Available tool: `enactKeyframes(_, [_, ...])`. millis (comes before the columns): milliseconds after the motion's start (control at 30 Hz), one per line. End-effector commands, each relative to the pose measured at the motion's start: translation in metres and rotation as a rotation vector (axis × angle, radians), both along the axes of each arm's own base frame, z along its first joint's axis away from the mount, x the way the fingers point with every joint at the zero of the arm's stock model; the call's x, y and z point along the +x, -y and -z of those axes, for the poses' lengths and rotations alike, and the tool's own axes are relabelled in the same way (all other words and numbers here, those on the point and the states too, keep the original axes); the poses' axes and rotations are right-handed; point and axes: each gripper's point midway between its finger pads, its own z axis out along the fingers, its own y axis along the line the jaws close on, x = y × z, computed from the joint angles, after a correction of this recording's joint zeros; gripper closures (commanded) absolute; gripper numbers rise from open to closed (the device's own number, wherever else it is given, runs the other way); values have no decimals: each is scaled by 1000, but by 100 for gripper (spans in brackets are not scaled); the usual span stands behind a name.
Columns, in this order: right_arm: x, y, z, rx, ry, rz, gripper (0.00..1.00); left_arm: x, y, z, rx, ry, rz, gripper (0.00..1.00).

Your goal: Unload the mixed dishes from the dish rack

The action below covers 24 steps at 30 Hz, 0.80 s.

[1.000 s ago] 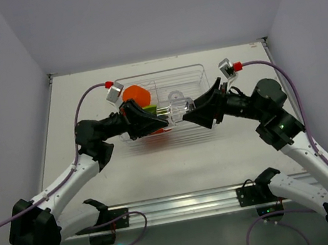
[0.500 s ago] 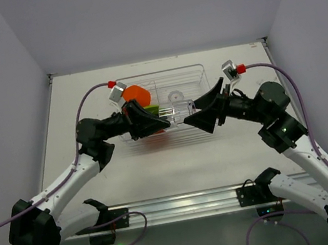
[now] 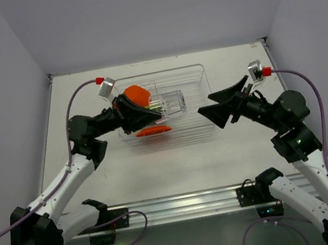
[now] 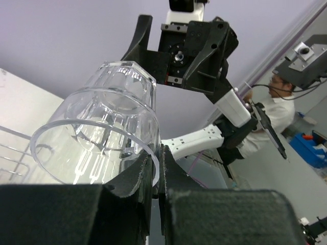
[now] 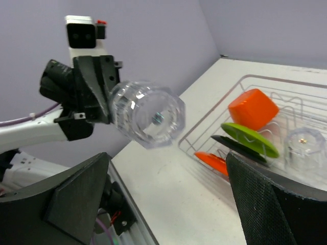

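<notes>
My left gripper (image 3: 156,112) is shut on the rim of a clear tumbler (image 3: 171,103) and holds it on its side above the dish rack (image 3: 188,71). In the left wrist view both fingers pinch the tumbler (image 4: 102,138) wall, at my left gripper (image 4: 157,155). My right gripper (image 3: 205,104) stands open and empty to the right of the rack, facing the tumbler (image 5: 148,115). In the rack are an orange cup (image 5: 253,108), a lime-green plate (image 5: 250,139), a black plate (image 5: 237,148), an orange plate (image 5: 212,161) and a second clear tumbler (image 5: 305,145).
The rack's wire dividers (image 5: 286,84) stand between the dishes. White table (image 3: 177,158) runs between the rack and the arm bases. A metal rail (image 3: 179,205) lines the near edge, and walls close in left, right and behind.
The right gripper opened wide, let go of the tumbler and drew back to the right. The left gripper kept the tumbler and shifted it slightly left and back.
</notes>
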Motion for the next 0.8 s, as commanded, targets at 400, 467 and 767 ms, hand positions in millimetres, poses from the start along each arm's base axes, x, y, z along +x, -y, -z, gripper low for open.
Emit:
enactKeyframes(400, [23,19,36,-12,-96,107,1,83,-65,-2,90,-6,-334,100])
enactKeyframes(467, [25,20,39,-16,-102,112,1,103,-83,-2,108,2,-422,100])
enactKeyframes(767, [33,20,49,-32,-128,119,1,206,-167,58,294,-289,-773,100])
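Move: The left hand pinches a clear glass by its rim; the open table left of the rack lies about 28 cm ahead, 30 cm left and 38 cm below. The orange cup is some 25 cm ahead and 8 cm left of this hand, the green plate 19 cm ahead and 4 cm left, both about 30 cm down. From the empty right hand, the other clear glass lies about 20 cm ahead, 6 cm left and 33 cm below. The left hand keeps its pinch on the glass rim and swings it forward and left, gathering speed, about 22 cm in all over the rack's orange-cup side, turning some 40 degrees counter-clockwise so the fingers come round from pointing right to pointing forward-right, and sinking a little late on. The right hand stays wide open and drops slowly about 5 cm, easing forward and slightly right with a small downward tip towards the other clear glass, touching nothing. ##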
